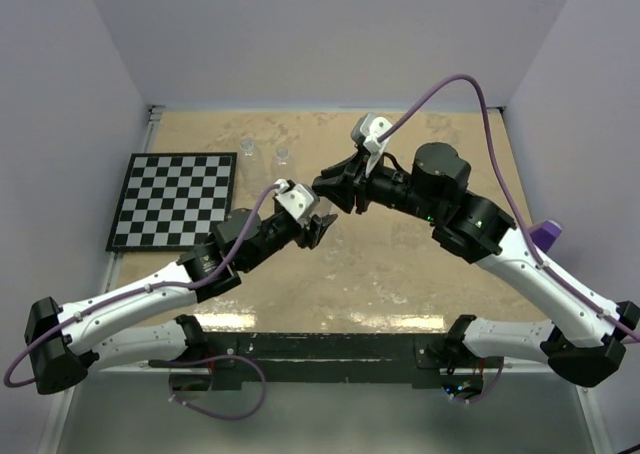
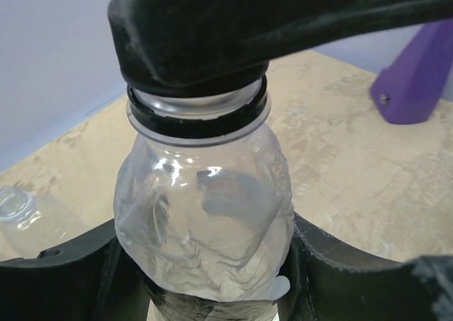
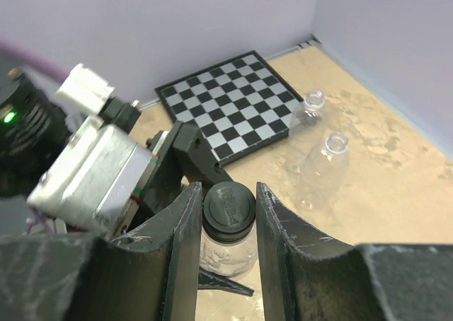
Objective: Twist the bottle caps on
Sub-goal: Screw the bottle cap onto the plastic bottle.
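A clear bottle (image 2: 205, 215) stands upright between the fingers of my left gripper (image 2: 205, 282), which is shut around its lower body. On its neck sits a black cap (image 3: 228, 206), also seen from below as a dark ring (image 2: 198, 119). My right gripper (image 3: 228, 209) reaches in from the side, and both of its fingers (image 3: 185, 229) press against the cap's sides. In the top view the two grippers meet mid-table, left (image 1: 318, 226) and right (image 1: 335, 196). Two more clear bottles (image 3: 308, 119) (image 3: 325, 165) stand open-necked and uncapped further back.
A black-and-white chequered board (image 1: 175, 199) lies at the left of the tan table (image 1: 400, 274). The two open bottles (image 1: 248, 152) (image 1: 282, 158) stand just right of the board's far corner. A purple object (image 1: 550, 232) sits at the right edge. Walls close in three sides.
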`<control>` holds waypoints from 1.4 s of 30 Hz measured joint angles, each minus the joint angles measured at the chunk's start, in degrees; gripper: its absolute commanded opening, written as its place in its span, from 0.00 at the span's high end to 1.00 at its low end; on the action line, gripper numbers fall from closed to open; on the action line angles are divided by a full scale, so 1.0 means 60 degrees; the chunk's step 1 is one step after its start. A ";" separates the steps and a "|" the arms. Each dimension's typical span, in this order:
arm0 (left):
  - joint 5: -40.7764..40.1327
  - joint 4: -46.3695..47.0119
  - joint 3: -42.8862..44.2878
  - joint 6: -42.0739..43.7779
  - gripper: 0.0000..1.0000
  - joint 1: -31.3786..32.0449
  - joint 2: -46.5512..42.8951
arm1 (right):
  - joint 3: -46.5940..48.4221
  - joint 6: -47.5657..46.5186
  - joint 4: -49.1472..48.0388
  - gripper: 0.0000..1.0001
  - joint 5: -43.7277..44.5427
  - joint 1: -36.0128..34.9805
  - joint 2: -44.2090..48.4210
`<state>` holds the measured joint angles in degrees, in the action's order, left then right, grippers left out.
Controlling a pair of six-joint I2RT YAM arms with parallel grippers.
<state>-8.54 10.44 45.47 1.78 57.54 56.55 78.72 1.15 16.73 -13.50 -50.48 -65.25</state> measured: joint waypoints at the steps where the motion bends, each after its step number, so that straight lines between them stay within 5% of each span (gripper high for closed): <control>1: -0.0448 -0.0055 0.0080 0.0058 1.00 0.0109 0.0102 | -0.0004 0.0175 -0.0025 0.95 0.0401 -0.0087 -0.0040; 5: -0.1767 -0.0193 0.0266 0.0138 1.00 0.0379 0.0415 | -0.0025 0.0772 -0.0117 0.90 0.1727 -0.0415 -0.0189; 10: -0.2266 -0.0444 0.0317 0.0168 1.00 0.0419 0.0561 | -0.0149 0.1319 -0.0160 0.59 0.2448 -0.0528 -0.0229; 18: 0.0466 -0.1056 0.0368 0.0226 1.00 -0.1479 0.0044 | 0.0386 0.1446 0.0809 0.21 0.2393 -0.0732 0.0029; 28: 0.4415 -0.3115 0.0827 0.1279 1.00 -0.2980 -0.0255 | 0.0670 0.0699 0.1490 0.24 0.2251 -0.0729 0.1100; 30: 0.5198 -0.3537 0.0889 0.1625 1.00 -0.3479 -0.0255 | 0.0455 0.0197 0.1439 0.14 0.2044 -0.0729 0.1501; 35: 0.6553 -0.4269 0.0892 0.2262 1.00 -0.4025 -0.0244 | -0.0404 -0.1093 0.1483 0.11 0.1253 -0.0732 0.2514; 42: 0.8123 -0.4696 0.0882 0.2845 1.00 -0.4036 -0.0084 | 0.0102 -0.3264 0.2346 0.13 0.0554 -0.0729 0.1359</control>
<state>40.21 -17.74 50.76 18.85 33.32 56.05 79.33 -18.44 30.81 -10.17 -54.85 -57.10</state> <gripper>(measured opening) 0.610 0.899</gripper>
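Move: The black cap is already on the neck of the bottle that the left fingers hold, some 10 cm straight above the left hand. It also sits right at the right hand's point, already pinched between those fingers. Of the two empty clear bottles standing on the table, the nearer is about 22 cm ahead of the left hand, 9 cm to its left and 20 cm lower. The other is about 25 cm ahead, 18 cm left and equally low. The cap gets a last short twist: the right fingers turn it clockwise some 10 degrees while the left hand turns the gripped bottle the other way, both drifting forward. Then the right fingers open wide and let go, backing off rightward and up, before dipping and edging back left. The left hand, still gripping, carries the bottle down and left about 5 cm, swinging clockwise. ##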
